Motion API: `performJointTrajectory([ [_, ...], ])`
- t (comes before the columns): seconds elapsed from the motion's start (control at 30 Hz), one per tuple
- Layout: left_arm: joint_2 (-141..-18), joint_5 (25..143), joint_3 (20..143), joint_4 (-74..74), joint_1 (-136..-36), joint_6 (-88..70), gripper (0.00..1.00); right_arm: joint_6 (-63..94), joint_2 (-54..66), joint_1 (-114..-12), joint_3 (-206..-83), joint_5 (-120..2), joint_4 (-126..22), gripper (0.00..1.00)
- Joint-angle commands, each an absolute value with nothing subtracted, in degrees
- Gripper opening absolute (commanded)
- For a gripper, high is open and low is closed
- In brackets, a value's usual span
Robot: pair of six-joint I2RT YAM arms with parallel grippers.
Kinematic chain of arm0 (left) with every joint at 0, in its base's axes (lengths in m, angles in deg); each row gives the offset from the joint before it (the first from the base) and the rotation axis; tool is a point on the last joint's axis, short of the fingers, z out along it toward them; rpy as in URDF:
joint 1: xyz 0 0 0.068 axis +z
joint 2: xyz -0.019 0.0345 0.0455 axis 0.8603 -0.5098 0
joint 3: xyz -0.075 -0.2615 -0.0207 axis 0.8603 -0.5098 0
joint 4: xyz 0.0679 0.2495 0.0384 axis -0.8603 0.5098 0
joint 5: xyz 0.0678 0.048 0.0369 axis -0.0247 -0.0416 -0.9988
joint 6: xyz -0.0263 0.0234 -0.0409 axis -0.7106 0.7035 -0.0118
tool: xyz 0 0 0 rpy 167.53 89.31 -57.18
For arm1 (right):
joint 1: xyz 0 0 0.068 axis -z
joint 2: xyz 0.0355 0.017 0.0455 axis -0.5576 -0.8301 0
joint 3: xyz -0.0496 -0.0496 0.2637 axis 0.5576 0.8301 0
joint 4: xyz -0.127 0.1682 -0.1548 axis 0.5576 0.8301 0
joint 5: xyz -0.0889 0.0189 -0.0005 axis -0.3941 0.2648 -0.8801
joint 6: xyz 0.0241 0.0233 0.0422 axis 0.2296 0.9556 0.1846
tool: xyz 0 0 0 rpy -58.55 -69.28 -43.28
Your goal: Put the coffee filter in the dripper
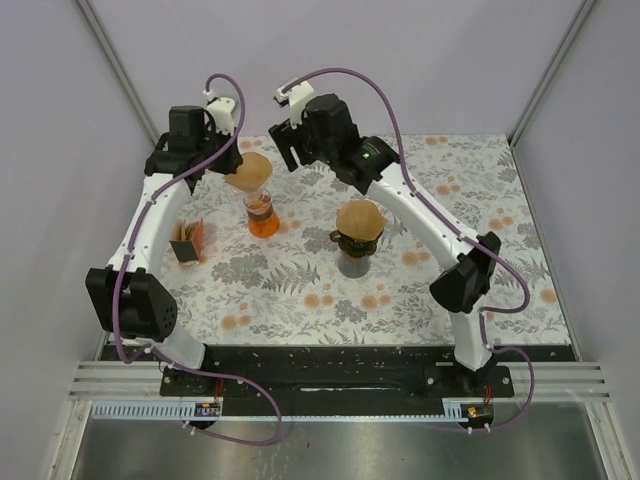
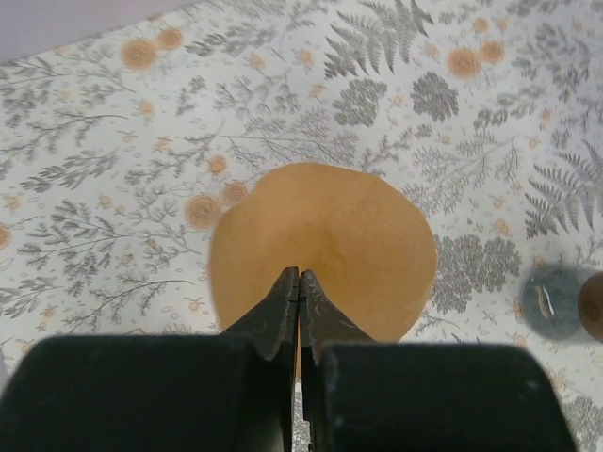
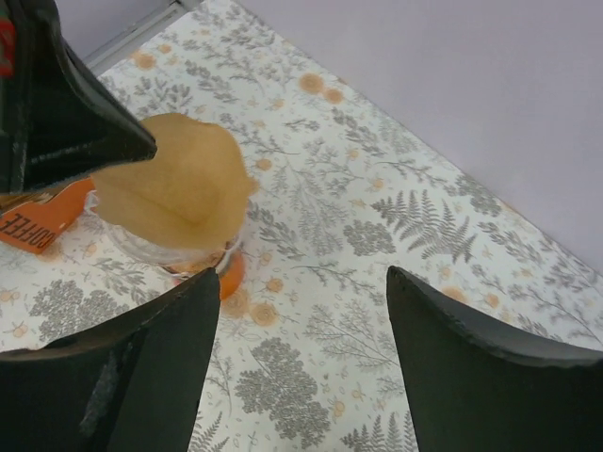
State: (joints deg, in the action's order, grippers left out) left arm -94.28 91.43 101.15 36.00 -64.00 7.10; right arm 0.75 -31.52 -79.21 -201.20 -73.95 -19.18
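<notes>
My left gripper (image 1: 238, 165) (image 2: 299, 280) is shut on the edge of a brown paper coffee filter (image 1: 251, 172) (image 2: 325, 240) (image 3: 174, 184), which hangs just above the glass flask (image 1: 262, 214) (image 3: 179, 256). The dripper (image 1: 356, 246), a dark cone on a round base, stands at mid-table with another brown filter (image 1: 360, 217) sitting in its top. My right gripper (image 1: 290, 157) (image 3: 301, 282) hovers at the back of the table, right of the held filter. Its fingers stand wide open with only tablecloth between them.
The flask holds orange liquid (image 3: 232, 274). An orange coffee pack (image 1: 187, 241) (image 3: 38, 224) stands at the left of the fern-patterned tablecloth (image 1: 440, 290). Pale walls (image 1: 400, 60) close in the back and both sides.
</notes>
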Motion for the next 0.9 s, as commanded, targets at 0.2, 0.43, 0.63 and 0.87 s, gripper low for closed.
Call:
performJointTrajectory([
  [0.2, -101.70, 86.56, 105.65, 37.46, -67.79, 12.56, 0.00, 1.86, -14.46, -74.50, -182.25, -79.16, -28.35, 0.82],
  [0.43, -104.25, 89.62, 102.23, 37.91, -67.88, 12.30, 0.00, 2.83, -10.76, -73.36, -174.93, -78.63, -31.26, 0.82],
  [0.63, -105.66, 90.42, 100.38, 37.91, -68.58, 12.47, 0.00, 3.35, -10.93, -73.35, -173.70, -77.75, -31.26, 0.82],
  [0.87, -107.07, 89.81, 99.50, 37.82, -68.76, 13.18, 0.00, 3.97, -11.46, -73.35, -173.17, -76.78, -31.52, 0.82],
])
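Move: From the left gripper, which already holds the open coffee filter, the clear dripper's middle lies about 14 cm below, roughly 2 cm ahead and 4 cm to the right. Its orange carafe stands directly underneath, some 22 cm below the hand. The filter box is about 15 cm left of this gripper, 3 cm back and 23 cm down. From the open right gripper, the clear dripper is roughly level fore and aft, 7 cm left and 20 cm below. Keep the left fingers shut on the filter's edge and bring it down about 11 cm into the mouth of the clear dripper, sliding some 3 cm right early on and tipping the fingers about 15 degrees further down. Meanwhile draw the empty, open right gripper about 9 cm right, away from the dripper, turning it slightly clockwise; let it rise a little first, then sink back. ##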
